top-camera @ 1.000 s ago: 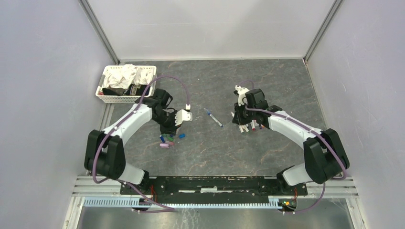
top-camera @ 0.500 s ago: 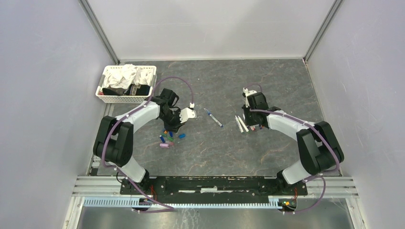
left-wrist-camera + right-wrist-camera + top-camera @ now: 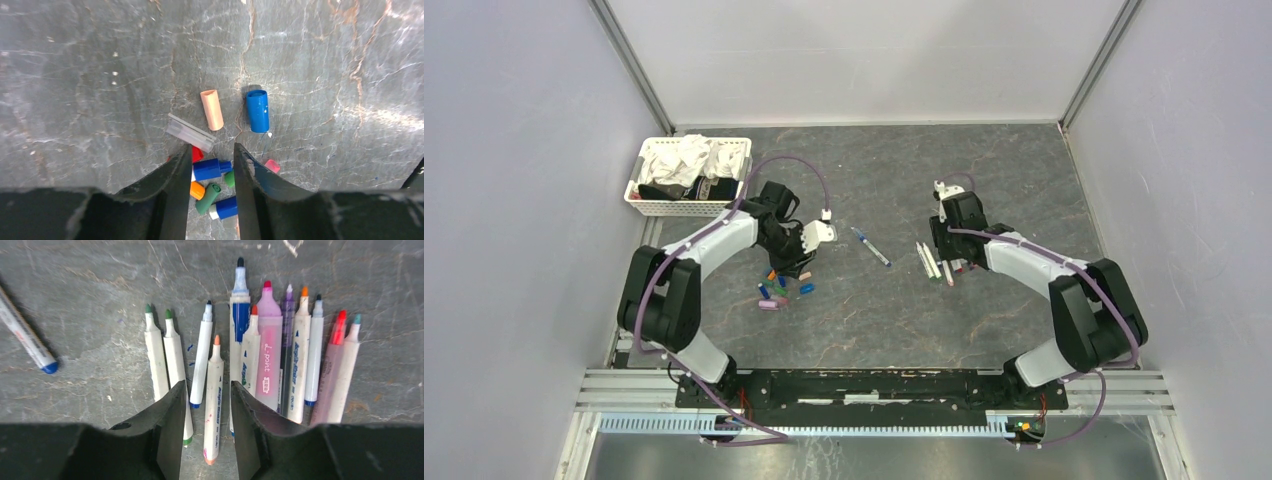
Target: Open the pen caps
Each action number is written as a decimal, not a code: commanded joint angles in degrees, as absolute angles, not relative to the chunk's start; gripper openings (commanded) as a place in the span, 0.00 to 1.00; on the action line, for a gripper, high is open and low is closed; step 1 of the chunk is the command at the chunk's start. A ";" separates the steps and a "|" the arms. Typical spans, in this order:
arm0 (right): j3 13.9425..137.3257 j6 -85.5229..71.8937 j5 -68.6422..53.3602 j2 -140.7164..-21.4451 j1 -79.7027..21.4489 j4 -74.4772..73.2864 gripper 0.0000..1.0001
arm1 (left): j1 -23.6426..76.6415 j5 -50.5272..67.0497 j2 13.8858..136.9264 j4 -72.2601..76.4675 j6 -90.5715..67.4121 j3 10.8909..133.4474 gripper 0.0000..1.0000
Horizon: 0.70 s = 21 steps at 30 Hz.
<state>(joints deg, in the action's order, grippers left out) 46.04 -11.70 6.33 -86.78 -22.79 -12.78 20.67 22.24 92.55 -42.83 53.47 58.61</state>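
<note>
Several pen caps [image 3: 210,169] in blue, green, orange, red, pink, peach and clear plastic lie loose on the dark table. My left gripper [image 3: 212,150] hovers over them, open, and a blue cap lies on the table below the gap. In the top view this heap of caps [image 3: 782,288] sits just under the left gripper [image 3: 798,258]. Several uncapped pens [image 3: 269,350] lie side by side with their tips away from me. My right gripper [image 3: 207,385] stands open over them, and a peach-tipped pen [image 3: 214,385] lies loose between its fingers. One more pen [image 3: 871,247], blue-ended, lies alone mid-table.
A white basket [image 3: 646,168] with cloths stands at the back left, close behind the left arm. Grey walls enclose the table on three sides. The lone pen also shows at the left edge of the right wrist view [image 3: 25,337].
Both grippers have opened from nearly shut. The left wrist stayed over the caps, and the right wrist shifted slightly right, uncovering white pens on the table.
</note>
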 commanded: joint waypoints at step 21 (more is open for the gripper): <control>66.67 -3.46 -1.86 -104.98 -38.48 -9.93 0.64 | 19.86 15.12 69.22 -46.04 36.49 73.33 1.00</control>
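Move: The capped blue pen lies about 18 cm to the right hand's left and 4 cm ahead, roughly 3 cm lower. Almost under that hand is the uncapped peach pen, some 2 cm back, with two green-tipped pens about 4 cm left and 1 cm ahead. From the left hand, the blue pen lies some 18 cm right and 6 cm ahead; the peach cap is just beneath, about 1 cm right and 1 cm back. Leftward in a low arch, the right hand leaves the uncapped pens and travels about 16 cm to the capped blue pen, rising some 5 cm and then sinking over its lower half, while turning about 25 degrees counter-clockwise and opening wider. The left hand climbs steeply off the caps, slightly forward, tilting its fingers forward and opening almost fully. ##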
